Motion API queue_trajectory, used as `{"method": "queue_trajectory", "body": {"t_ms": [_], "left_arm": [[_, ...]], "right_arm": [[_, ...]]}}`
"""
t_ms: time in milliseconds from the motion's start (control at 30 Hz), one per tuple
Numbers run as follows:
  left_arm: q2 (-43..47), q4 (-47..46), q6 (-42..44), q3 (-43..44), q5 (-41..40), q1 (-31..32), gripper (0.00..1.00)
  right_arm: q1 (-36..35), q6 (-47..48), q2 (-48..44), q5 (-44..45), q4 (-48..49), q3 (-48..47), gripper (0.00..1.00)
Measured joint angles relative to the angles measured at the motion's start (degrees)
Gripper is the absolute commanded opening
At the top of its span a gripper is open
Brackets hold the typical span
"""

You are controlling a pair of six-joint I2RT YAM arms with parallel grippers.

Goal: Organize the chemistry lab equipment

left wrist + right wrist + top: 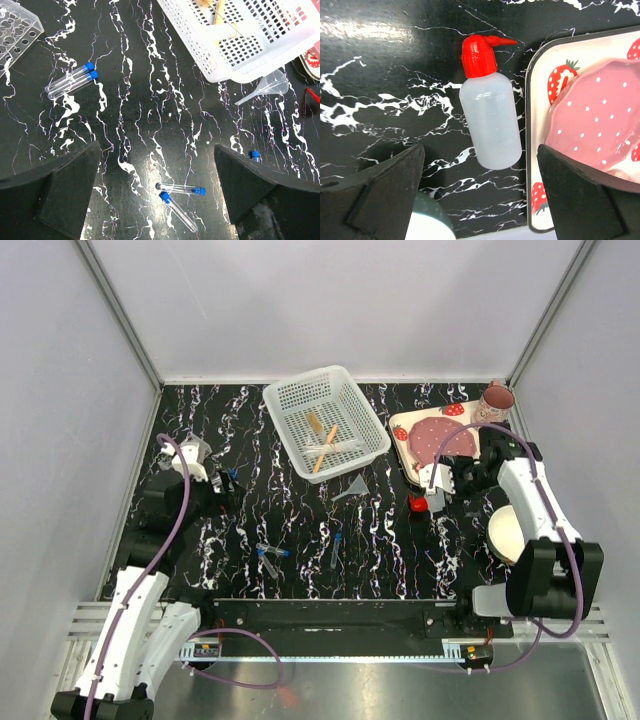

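Two blue-capped clear tubes (181,189) lie crossed on the table below my open left gripper (156,150), which touches neither. Another pair of tubes (72,80) lies beside the clear tube rack (15,32). A single tube (336,545) rests nearer the middle. The clear funnel (272,85) lies on its side by the white basket (240,55), which holds orange sticks (322,440) and more tubes. The red-capped squeeze bottle (490,120) lies flat beside the tray, its base under my open right gripper (480,150). In the top view, the left gripper (222,490) is at the left and the right gripper (432,492) over the bottle (420,503).
The strawberry-print tray (405,430) with a pink plate (600,115) sits at the back right, a pink mug (495,400) behind it. A cream bowl (508,535) stands by the right arm. The basket (325,425) fills the back middle.
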State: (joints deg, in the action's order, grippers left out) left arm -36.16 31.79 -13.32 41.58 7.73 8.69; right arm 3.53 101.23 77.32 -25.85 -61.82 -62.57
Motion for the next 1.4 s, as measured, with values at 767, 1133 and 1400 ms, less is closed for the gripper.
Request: {"method": "queue_trajectory", "body": {"t_ms": [767, 1133, 1400], "left_arm": [[-0.2, 0.0, 0.0, 0.0, -0.8, 0.0, 0.99], [-0.7, 0.0, 0.1, 0.0, -1.1, 0.0, 0.99], [-0.7, 0.0, 0.2, 0.0, -1.1, 0.0, 0.99]], "right_arm": [[-0.1, 8.7, 14.7, 3.7, 10.1, 3.4, 0.91], [-1.5, 8.5, 14.8, 7.4, 15.4, 6.4, 0.52], [-2.7, 3.9, 14.3, 7.8, 11.7, 4.3, 0.29]]}}
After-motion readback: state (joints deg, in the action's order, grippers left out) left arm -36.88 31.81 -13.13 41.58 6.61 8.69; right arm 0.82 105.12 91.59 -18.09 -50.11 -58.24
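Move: Below the open right hand lies the squeeze bottle, about 3 cm ahead and 10 cm down, its middle a centimetre to the left and its red cap on the left. Some 12 cm beyond the bottle is the pink plate on the strawberry tray; the white bowl sits about 18 cm to the hand's right and 5 cm back. From the left hand the bottle is roughly 46 cm right, 6 cm ahead and 17 cm lower. Dropping some 9 cm while easing 3 cm forward and a little right, the right hand comes down over the bottle's body with open fingers and tilts by about 10 degrees. Near the bottom the fingers close by more than half and pinch the translucent body from both sides, firmly enough to squeeze it in; then the hand comes back up about 1 cm. ##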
